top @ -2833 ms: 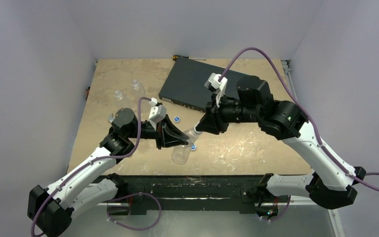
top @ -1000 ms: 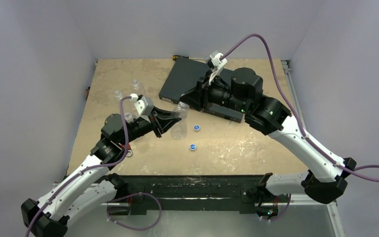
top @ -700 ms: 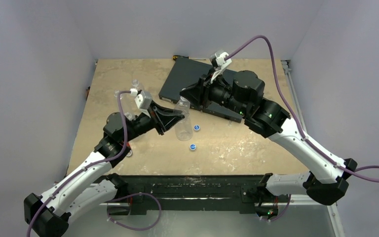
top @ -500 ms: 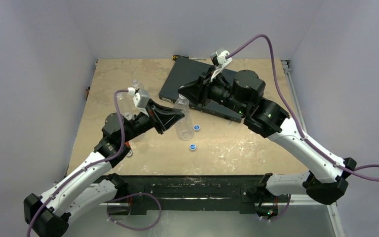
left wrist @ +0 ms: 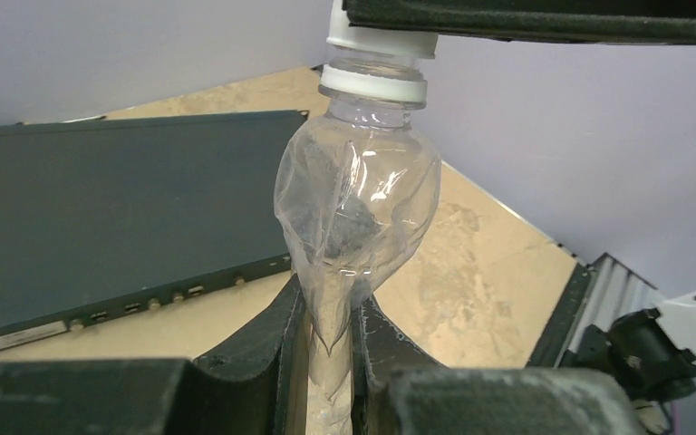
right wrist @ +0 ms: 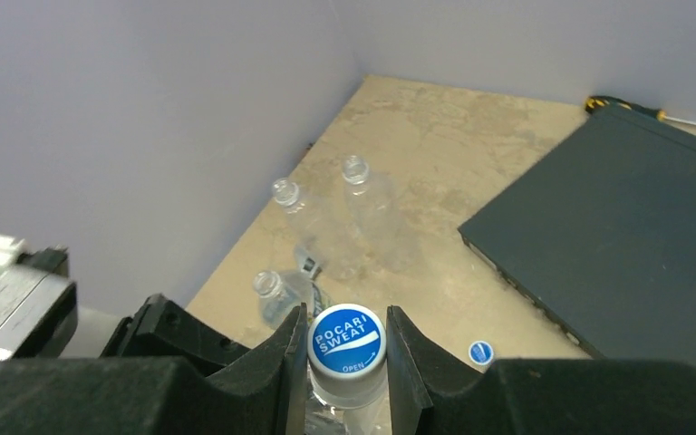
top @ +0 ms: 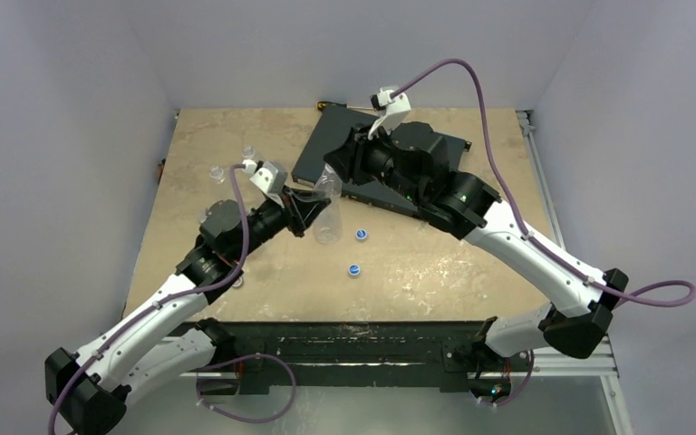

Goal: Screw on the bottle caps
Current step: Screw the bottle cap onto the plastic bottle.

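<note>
A clear bottle (top: 328, 228) stands upright above the table, its body squeezed flat between the fingers of my left gripper (top: 319, 210), which is shut on it. In the left wrist view the crumpled bottle (left wrist: 358, 204) rises from that gripper (left wrist: 331, 340). My right gripper (top: 333, 172) comes from the right, nearly level, and is shut on the blue cap (right wrist: 348, 340) that sits on the bottle's neck; that gripper (right wrist: 348, 352) has a finger on each side of the cap. Two loose caps (top: 361, 234) (top: 353, 270) lie on the table to the right of the bottle.
A flat black box (top: 362, 154) lies at the back, with a screwdriver (top: 326, 106) behind it. Uncapped bottles (right wrist: 283, 192) (right wrist: 355, 169) (right wrist: 267, 285) stand or lie at the back left near the wall. A loose cap (right wrist: 480, 352) lies near the box's edge.
The bottle went from tilted near the front to upright farther back. Over the last second both arms kept their grips, shifted slightly back and left, and the right wrist turned.
</note>
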`<act>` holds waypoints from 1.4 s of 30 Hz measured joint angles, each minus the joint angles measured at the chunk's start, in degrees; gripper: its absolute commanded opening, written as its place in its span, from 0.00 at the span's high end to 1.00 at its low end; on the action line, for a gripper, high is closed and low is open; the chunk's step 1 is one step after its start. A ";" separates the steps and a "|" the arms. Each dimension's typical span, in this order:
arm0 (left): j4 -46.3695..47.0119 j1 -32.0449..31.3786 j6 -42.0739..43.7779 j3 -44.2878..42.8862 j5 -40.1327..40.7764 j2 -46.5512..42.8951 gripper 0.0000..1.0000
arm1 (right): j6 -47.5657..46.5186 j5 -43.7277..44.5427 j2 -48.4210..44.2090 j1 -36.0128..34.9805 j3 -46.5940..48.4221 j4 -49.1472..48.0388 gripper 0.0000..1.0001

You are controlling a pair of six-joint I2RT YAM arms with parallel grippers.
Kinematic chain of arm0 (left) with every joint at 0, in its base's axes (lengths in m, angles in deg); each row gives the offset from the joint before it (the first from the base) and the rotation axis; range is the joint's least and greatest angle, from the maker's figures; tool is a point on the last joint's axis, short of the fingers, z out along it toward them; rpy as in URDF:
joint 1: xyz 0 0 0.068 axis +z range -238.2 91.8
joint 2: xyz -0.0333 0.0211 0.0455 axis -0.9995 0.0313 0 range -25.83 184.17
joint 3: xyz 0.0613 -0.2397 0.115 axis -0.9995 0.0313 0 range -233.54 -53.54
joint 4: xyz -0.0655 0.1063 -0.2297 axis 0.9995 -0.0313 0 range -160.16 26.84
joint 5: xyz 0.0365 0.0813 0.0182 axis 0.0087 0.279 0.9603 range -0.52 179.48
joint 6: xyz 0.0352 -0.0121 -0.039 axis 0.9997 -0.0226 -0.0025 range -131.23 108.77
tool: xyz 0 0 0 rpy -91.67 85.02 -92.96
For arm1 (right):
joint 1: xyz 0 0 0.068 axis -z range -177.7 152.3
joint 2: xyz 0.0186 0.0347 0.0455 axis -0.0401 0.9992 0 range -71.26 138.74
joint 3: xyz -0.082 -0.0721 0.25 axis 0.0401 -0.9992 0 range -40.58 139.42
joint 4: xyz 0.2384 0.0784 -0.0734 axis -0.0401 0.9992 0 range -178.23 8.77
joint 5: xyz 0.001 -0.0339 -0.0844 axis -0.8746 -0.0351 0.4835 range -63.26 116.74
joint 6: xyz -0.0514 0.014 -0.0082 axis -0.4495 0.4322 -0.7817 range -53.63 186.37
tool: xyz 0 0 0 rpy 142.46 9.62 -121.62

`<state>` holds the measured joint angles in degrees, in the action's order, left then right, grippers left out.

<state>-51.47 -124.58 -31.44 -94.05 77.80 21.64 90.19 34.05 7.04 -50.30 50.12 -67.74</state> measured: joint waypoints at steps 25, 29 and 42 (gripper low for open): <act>14.69 -11.45 9.42 -0.31 28.00 18.91 1.00 | 11.41 31.21 13.73 -1.22 12.02 15.43 0.86; 15.26 -11.45 9.42 -0.31 27.93 18.45 1.00 | 11.28 31.56 14.32 -1.53 14.45 17.33 0.70; 19.12 -11.10 8.26 5.18 26.60 12.76 1.00 | 10.29 24.59 13.73 -5.60 21.22 24.13 0.09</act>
<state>-32.35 -135.69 -23.18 -88.87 104.40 34.40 100.48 58.64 20.77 -55.89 71.34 -43.61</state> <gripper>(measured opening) 0.137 0.835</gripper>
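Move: The screwed-on cap already sits between the right fingertips, at the right hand's point. It stands about 9 cm above the left hand, some 3 cm ahead and 1 cm to its right, on the upright bottle that hand grips. From the right hand, some 31 cm down, one loose cap lies 4 cm ahead and 3 cm left, another 1 cm ahead and 5 cm right; the black box is about 18 cm ahead, 10 cm right and 29 cm below. Twist the pinched cap clockwise some 30 degrees with the right gripper while the left, keeping its grip on the bottle, turns counter-clockwise about 15; swing both together about 6 cm forward and down and 3 cm right. Then open the right fingers wide, let go of the cap and draw back, up and a little left off it, turning partly back; ease the left slightly up and back. ##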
